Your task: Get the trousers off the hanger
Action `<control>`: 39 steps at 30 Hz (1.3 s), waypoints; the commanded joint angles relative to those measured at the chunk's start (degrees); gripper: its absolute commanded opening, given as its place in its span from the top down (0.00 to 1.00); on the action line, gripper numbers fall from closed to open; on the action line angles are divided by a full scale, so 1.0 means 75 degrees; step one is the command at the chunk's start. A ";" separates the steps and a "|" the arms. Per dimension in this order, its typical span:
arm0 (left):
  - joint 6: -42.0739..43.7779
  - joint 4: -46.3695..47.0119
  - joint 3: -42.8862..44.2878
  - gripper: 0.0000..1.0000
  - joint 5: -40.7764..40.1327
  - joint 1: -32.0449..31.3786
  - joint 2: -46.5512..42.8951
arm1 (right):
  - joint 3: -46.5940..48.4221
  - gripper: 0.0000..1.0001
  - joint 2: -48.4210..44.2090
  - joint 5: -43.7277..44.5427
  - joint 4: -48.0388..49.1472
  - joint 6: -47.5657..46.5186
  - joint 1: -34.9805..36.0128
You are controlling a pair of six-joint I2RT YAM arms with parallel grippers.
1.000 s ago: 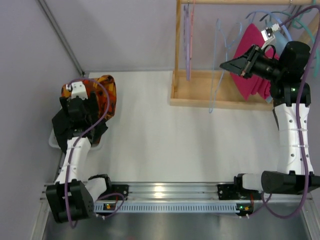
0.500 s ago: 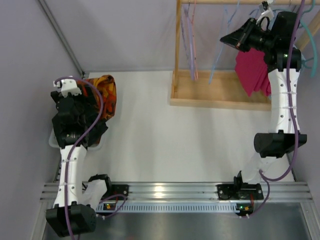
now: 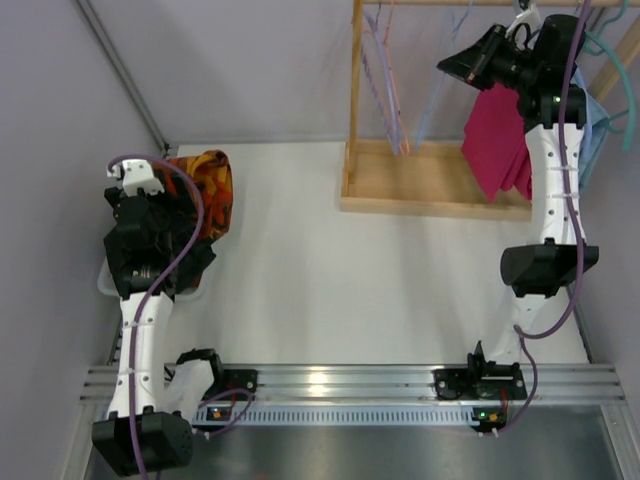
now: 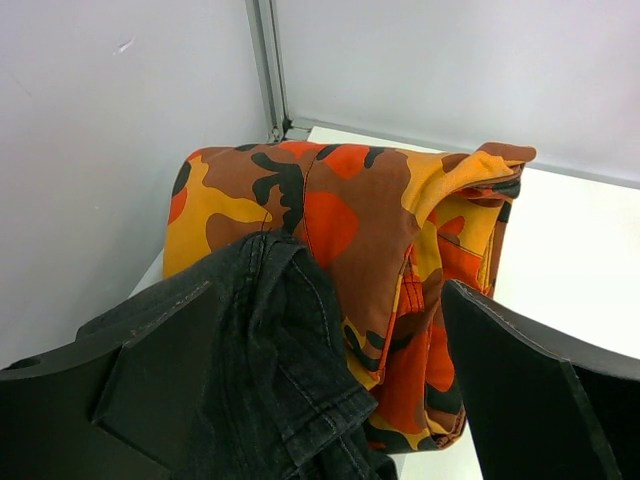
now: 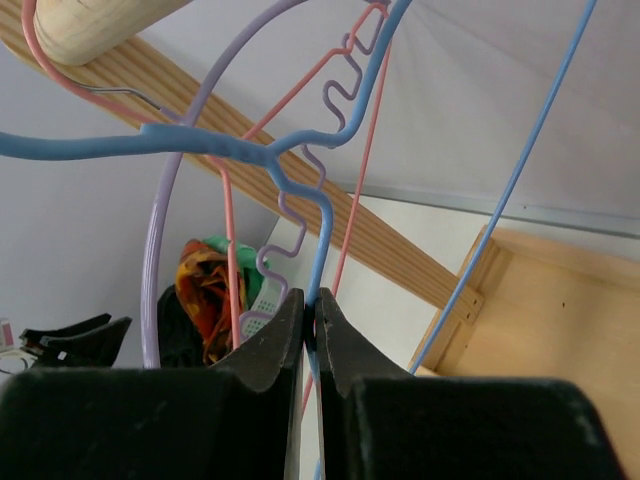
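Note:
Magenta trousers (image 3: pixel 495 135) hang at the right end of the wooden rack (image 3: pixel 420 190), under my right arm. My right gripper (image 3: pixel 455 65) is high up by the rail. In the right wrist view it (image 5: pixel 311 305) is shut on the thin wire of a blue hanger (image 5: pixel 300 170), with purple and pink hangers beside it. The trousers do not show in that view. My left gripper (image 4: pixel 330 400) is open over black jeans (image 4: pixel 250 370) and orange camouflage trousers (image 4: pixel 370 220). The jeans lie between its fingers (image 4: pixel 530 390).
The clothes pile (image 3: pixel 205 185) sits in a white basket (image 3: pixel 105 285) at the table's far left corner, against the wall. Several empty hangers (image 3: pixel 385 80) hang from the rail (image 5: pixel 100 30). A pale blue garment (image 3: pixel 595 130) hangs behind the magenta trousers.
My right arm has moved level toward the rail, carrying the hanger and the magenta trousers with it. My left arm lifted off the pile and now holds still.

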 commanded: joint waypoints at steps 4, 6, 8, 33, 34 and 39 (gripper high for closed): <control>-0.0181 0.0083 0.0167 0.02 0.0070 -0.0027 -0.0171 | 0.0415 1.00 0.0258 0.0341 0.1002 -0.0039 0.0094; -0.0193 0.0071 0.0155 0.02 0.0081 -0.0027 -0.0171 | 0.0415 1.00 0.0281 0.0493 0.1084 -0.0074 0.0361; -0.0205 0.0048 0.0166 0.02 0.0081 -0.0027 -0.0148 | 0.0404 1.00 0.0328 0.0587 0.1096 -0.0168 0.0445; -0.0111 -0.0116 0.0213 0.02 -0.0012 -0.0027 -0.0312 | 0.0380 1.00 0.0621 0.2474 0.1296 -0.0263 0.1114; -0.0111 -0.0128 0.0202 0.02 -0.0012 -0.0027 -0.0323 | 0.0380 1.00 0.0633 0.2521 0.1110 -0.0262 0.1102; -0.0134 -0.0140 0.0236 0.02 0.0023 -0.0027 -0.0265 | 0.0322 0.98 0.0715 0.2802 0.0663 -0.0507 0.1172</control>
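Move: The clothes rail is the goal of the right hand, which already pinches the emptied blue hanger; its nearest stretch passes about 12 cm above and 5 cm ahead. The pink hanger hangs roughly 8 cm left and 5 cm ahead of that hand at its height, the pink garment some 10 cm right, 3 cm back and 12 cm below. From the open left hand, that stretch of rail lies about 50 cm right, 20 cm ahead and 28 cm up. Forward first, then left as well, the right hand carries the blue hanger beneath the rail towards the pink and lilac hangers, gaining about 5 cm forward and 3 cm to the left, most of the sideways part in one short push. The wrist swings some 10 degrees clockwise and tips up slightly while the closed fingers keep their pinch on the plastic. ##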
